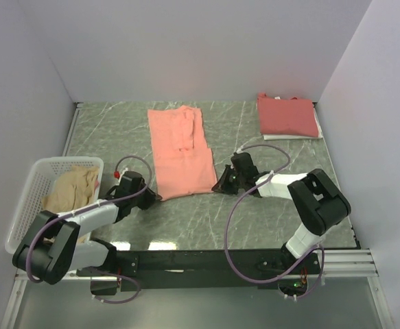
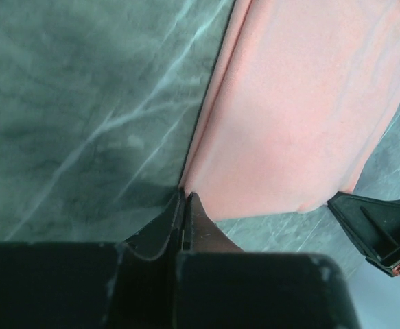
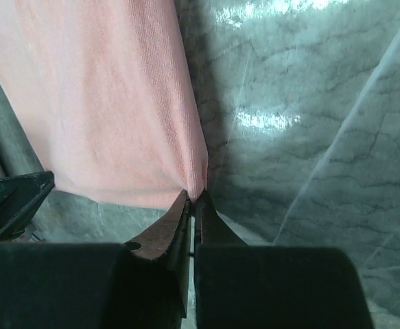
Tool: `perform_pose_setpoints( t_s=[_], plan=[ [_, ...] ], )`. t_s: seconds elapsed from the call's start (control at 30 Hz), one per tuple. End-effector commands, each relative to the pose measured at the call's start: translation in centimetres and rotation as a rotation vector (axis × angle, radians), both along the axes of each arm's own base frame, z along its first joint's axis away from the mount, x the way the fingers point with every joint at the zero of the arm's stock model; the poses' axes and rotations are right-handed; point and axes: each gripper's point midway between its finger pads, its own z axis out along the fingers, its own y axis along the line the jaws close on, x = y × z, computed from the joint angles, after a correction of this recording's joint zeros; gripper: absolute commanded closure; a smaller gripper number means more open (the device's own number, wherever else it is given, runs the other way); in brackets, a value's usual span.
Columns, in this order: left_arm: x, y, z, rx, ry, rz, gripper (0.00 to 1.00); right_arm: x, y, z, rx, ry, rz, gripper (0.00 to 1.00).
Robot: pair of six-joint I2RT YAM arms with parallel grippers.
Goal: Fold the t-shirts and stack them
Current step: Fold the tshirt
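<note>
A salmon-orange t-shirt (image 1: 180,151) lies flat as a long strip in the middle of the table. My left gripper (image 1: 153,197) is shut on its near left corner; in the left wrist view the jaws (image 2: 186,195) pinch the hem of the cloth (image 2: 302,103). At the near right corner my right gripper (image 1: 218,186) is shut on the same shirt, its tips (image 3: 194,195) closed on the cloth (image 3: 97,96). A deeper coral-red t-shirt (image 1: 287,114) lies folded at the back right. A pale tan t-shirt (image 1: 73,186) is bunched in the basket.
The white lattice basket (image 1: 28,199) stands at the table's left edge beside my left arm. White walls close in the back and both sides. A thin white layer shows under the coral-red shirt. Dark marbled table surface (image 1: 254,212) lies between the arms.
</note>
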Motion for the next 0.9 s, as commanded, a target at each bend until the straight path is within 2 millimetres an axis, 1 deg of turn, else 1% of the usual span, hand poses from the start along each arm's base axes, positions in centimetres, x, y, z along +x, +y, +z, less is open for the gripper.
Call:
perform_pose_setpoints(
  t_s=[0.0,0.03,0.07,0.1,0.13,0.17,0.2,0.23,0.27,0.3,0.33,0.37,0.4,0.43,0.47,0.5,0.53,0.57,0.63,0.67,0.7,0.73,0.77,0.8,0.83,0.87],
  plan=[
    [-2.0,0.3,-0.6,0.013,0.04,0.006,0.99,-2.1,-1.4,-0.9,-0.019,0.022,0.002,1.0],
    [-2.2,0.2,-0.5,0.009,0.035,0.008,0.99,-2.4,-1.4,-0.8,-0.01,0.018,0.004,1.0],
    [-3.2,0.6,-1.2,0.023,0.069,0.018,0.99,-2.6,-1.5,-0.3,0.004,0.007,0.0,1.0],
    [-3.7,0.1,-0.8,0.011,0.057,0.002,0.99,-3.7,-1.9,-0.8,0.0,0.021,0.002,1.0],
    [-4.0,-0.1,-0.7,0.006,0.054,-0.007,0.99,-3.9,-1.9,-0.2,0.011,0.0,0.002,1.0],
    [-4.6,-0.1,-0.9,0.019,0.053,-0.001,0.99,-4.4,-2.1,-0.2,0.012,-0.002,-0.001,1.0],
    [-5.0,-0.2,-0.7,0.019,0.05,-0.002,0.99,-5.5,-2.6,-0.8,0.0,0.009,0.0,1.0],
    [-5.5,-0.3,-0.7,0.019,0.05,-0.006,0.99,-5.8,-2.7,0.0,0.015,-0.017,-0.002,1.0],
    [-5.7,-0.2,-0.8,0.02,0.051,0.012,0.99,-6.2,-2.9,0.2,0.021,-0.02,-0.01,1.0],
    [-6.7,-0.6,-0.5,0.02,0.05,-0.012,0.99,-7.3,-3.4,-0.3,0.013,-0.008,-0.011,1.0],
    [-7.0,-0.7,-0.4,0.018,0.046,-0.011,0.99,-7.8,-3.3,0.6,0.021,-0.039,-0.008,1.0],
    [-7.5,-0.9,-0.4,0.003,0.052,-0.001,0.99,-8.3,-3.4,0.7,0.025,-0.043,-0.012,1.0],
    [-8.0,-1.3,0.1,-0.008,0.027,-0.019,0.99,-9.2,-3.8,0.3,0.015,-0.037,-0.013,1.0],
    [-8.6,-1.4,0.1,-0.009,0.034,-0.021,0.99,-9.8,-3.7,1.1,0.018,-0.069,-0.01,1.0],
    [-9.1,-1.5,0.0,-0.025,0.04,-0.011,0.99,-10.2,-3.7,1.3,0.027,-0.071,-0.018,1.0],
    [-9.7,-2.0,0.4,-0.039,0.015,-0.035,0.99,-10.9,-4.1,0.9,0.02,-0.066,-0.021,1.0],
    [-10.0,-2.2,0.5,-0.048,0.011,-0.038,0.99,-11.3,-4.1,1.5,0.034,-0.082,-0.02,1.0],
    [-10.8,-2.5,0.4,-0.053,0.016,-0.055,0.99,-11.7,-4.1,1.6,0.042,-0.086,-0.024,1.0],
    [-11.1,-2.7,0.6,-0.059,0.007,-0.056,0.99,-12.3,-4.3,1.7,0.043,-0.092,-0.026,1.0],
    [-11.7,-3.0,0.7,-0.063,0.009,-0.073,0.99,-12.6,-4.3,1.9,0.041,-0.098,-0.024,1.0],
    [-11.8,-3.2,0.9,-0.063,0.007,-0.076,0.99,-12.6,-4.2,2.2,0.042,-0.105,-0.025,1.0],
    [-11.5,-3.4,1.6,-0.069,-0.011,-0.073,0.99,-12.7,-4.3,2.6,0.045,-0.11,-0.027,1.0],
    [-11.8,-3.4,1.6,-0.055,-0.006,-0.079,0.99,-12.7,-4.2,2.9,0.045,-0.117,-0.023,1.0],
    [-11.7,-3.4,2.1,-0.055,-0.016,-0.078,0.99,-12.4,-4.0,3.7,0.051,-0.133,-0.022,1.0],
    [-11.2,-3.6,3.0,-0.065,-0.036,-0.068,0.99,-12.4,-4.1,3.8,0.037,-0.132,-0.018,1.0],
    [-11.1,-3.6,3.3,-0.059,-0.047,-0.069,0.99,-12.3,-4.1,4.2,0.024,-0.145,-0.006,1.0]
  ],
)
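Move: Both hands already pinch the near corners of the folded pink t-shirt just above the table. Its middle lies about 18 cm ahead and 7 cm to the right of the left hand, and 15 cm ahead and 10 cm to the left of the right hand. The table's near edge is straight back, some 20 cm from the left hand and 23 cm from the right. The basket's middle stands about 32 cm to the left of the left hand, 2 cm back. Keeping both near corners of the pink t-shirt pinched in shut fingers, the two hands pull it straight back together towards the table's near edge, about 13 cm, drifting some 4 cm to the right. They skim level at first, then rise slightly, the right by nearly 3 cm, and ease off at the end; the left wrist turns a little clockwise. ##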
